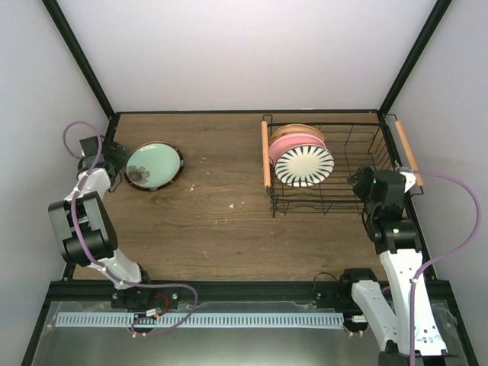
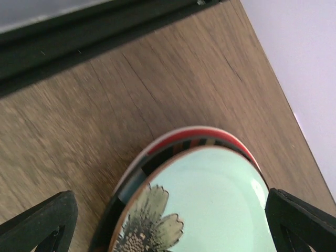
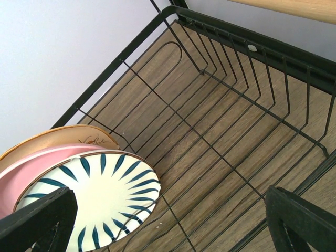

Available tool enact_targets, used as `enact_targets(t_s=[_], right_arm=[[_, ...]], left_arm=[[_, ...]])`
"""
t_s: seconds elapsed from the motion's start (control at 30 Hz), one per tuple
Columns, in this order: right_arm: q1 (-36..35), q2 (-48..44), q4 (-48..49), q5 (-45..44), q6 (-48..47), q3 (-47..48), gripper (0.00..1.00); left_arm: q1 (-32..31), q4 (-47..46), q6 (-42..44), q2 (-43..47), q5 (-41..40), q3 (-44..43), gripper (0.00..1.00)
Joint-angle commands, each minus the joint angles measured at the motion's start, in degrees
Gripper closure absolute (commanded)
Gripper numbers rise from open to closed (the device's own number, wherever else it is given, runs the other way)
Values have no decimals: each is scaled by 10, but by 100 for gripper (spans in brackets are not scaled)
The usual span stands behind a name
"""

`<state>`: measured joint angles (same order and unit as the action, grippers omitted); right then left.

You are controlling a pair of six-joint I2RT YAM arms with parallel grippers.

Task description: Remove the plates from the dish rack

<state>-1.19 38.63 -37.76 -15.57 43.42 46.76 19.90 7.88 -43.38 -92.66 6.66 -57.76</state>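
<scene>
A mint green plate (image 1: 154, 165) (image 2: 215, 199) with a dark flower print lies flat at the table's far left, on top of a red-rimmed plate (image 2: 210, 132). My left gripper (image 1: 116, 162) (image 2: 168, 226) is open, its fingers above the mint plate's left edge and holding nothing. The black wire dish rack (image 1: 358, 130) (image 3: 252, 47) stands at the back right. In its left end stand a white plate with dark stripes (image 1: 303, 165) (image 3: 100, 199), a pink plate (image 1: 293, 142) (image 3: 31, 168) and a tan plate (image 1: 297, 130) (image 3: 58, 137). My right gripper (image 1: 360, 181) (image 3: 168, 226) hangs open over the rack's right part.
The rack has wooden rod handles on its left side (image 1: 265, 152) and right side (image 1: 408, 152). Black frame posts and pale walls close in the wooden table (image 1: 229, 221). A purple cable (image 1: 457, 229) loops beside the right arm.
</scene>
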Motion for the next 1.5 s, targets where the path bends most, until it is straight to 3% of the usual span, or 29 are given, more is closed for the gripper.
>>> enact_targets(t_s=[0.0, 0.1, 0.23, 0.3, 0.43, 0.53, 0.7, 0.97, 1.23, 1.47], right_arm=[[2, -7, -6, -5, 6, 6, 0], [2, -8, -9, -10, 4, 8, 0], [2, -9, -9, -11, 4, 9, 0], [2, -5, -5, -8, 4, 8, 0], [2, -1, 1, -7, 0, 11, 0], [2, -4, 0, -12, -3, 13, 0], [2, -23, -15, -29, -4, 15, 0], [2, -38, -25, -39, -7, 13, 0], [2, -37, -20, -38, -9, 10, 0], [2, -41, -24, -45, -9, 9, 0]], left_arm=[[2, 65, 31, -16, -91, -42, 0], [-12, 61, 53, -13, -85, -72, 0], [-104, -53, 151, -8, 44, -123, 4], [-180, -89, 257, -23, 134, -183, 6], [-352, -15, 475, -63, 242, -320, 8], [-449, 19, 600, -85, 229, -361, 14], [-544, 53, 712, -125, 192, -393, 30], [-626, 100, 829, -189, 139, -439, 47], [-645, 154, 827, -266, 119, -533, 56], [-650, 167, 814, -299, 104, -563, 57]])
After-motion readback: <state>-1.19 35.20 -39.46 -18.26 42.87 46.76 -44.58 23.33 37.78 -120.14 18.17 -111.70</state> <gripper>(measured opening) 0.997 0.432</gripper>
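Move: The striped plate stands in the rack some 66 cm to the right of the left hand, about 6 cm back and a few cm lower. The pink plate is behind it, roughly 4 cm farther out, with the rack's left handle at about 53 cm to the hand's right, level with it. The just-laid green plate is 12 cm to the right, 4 cm back and 6 cm below. From the right hand, the striped plate lies some 18 cm left, 4 cm ahead and 16 cm below. Swing the left gripper off to the right by about 60 cm, away from the green plate and over the rack's left handle, arcing some 23 cm up and then about 11 cm down to the striped plate. Turn the wrist clockwise on the way until the fingers point right and down, and narrow them to less than half open, astride the plate's rim without pinching it. ##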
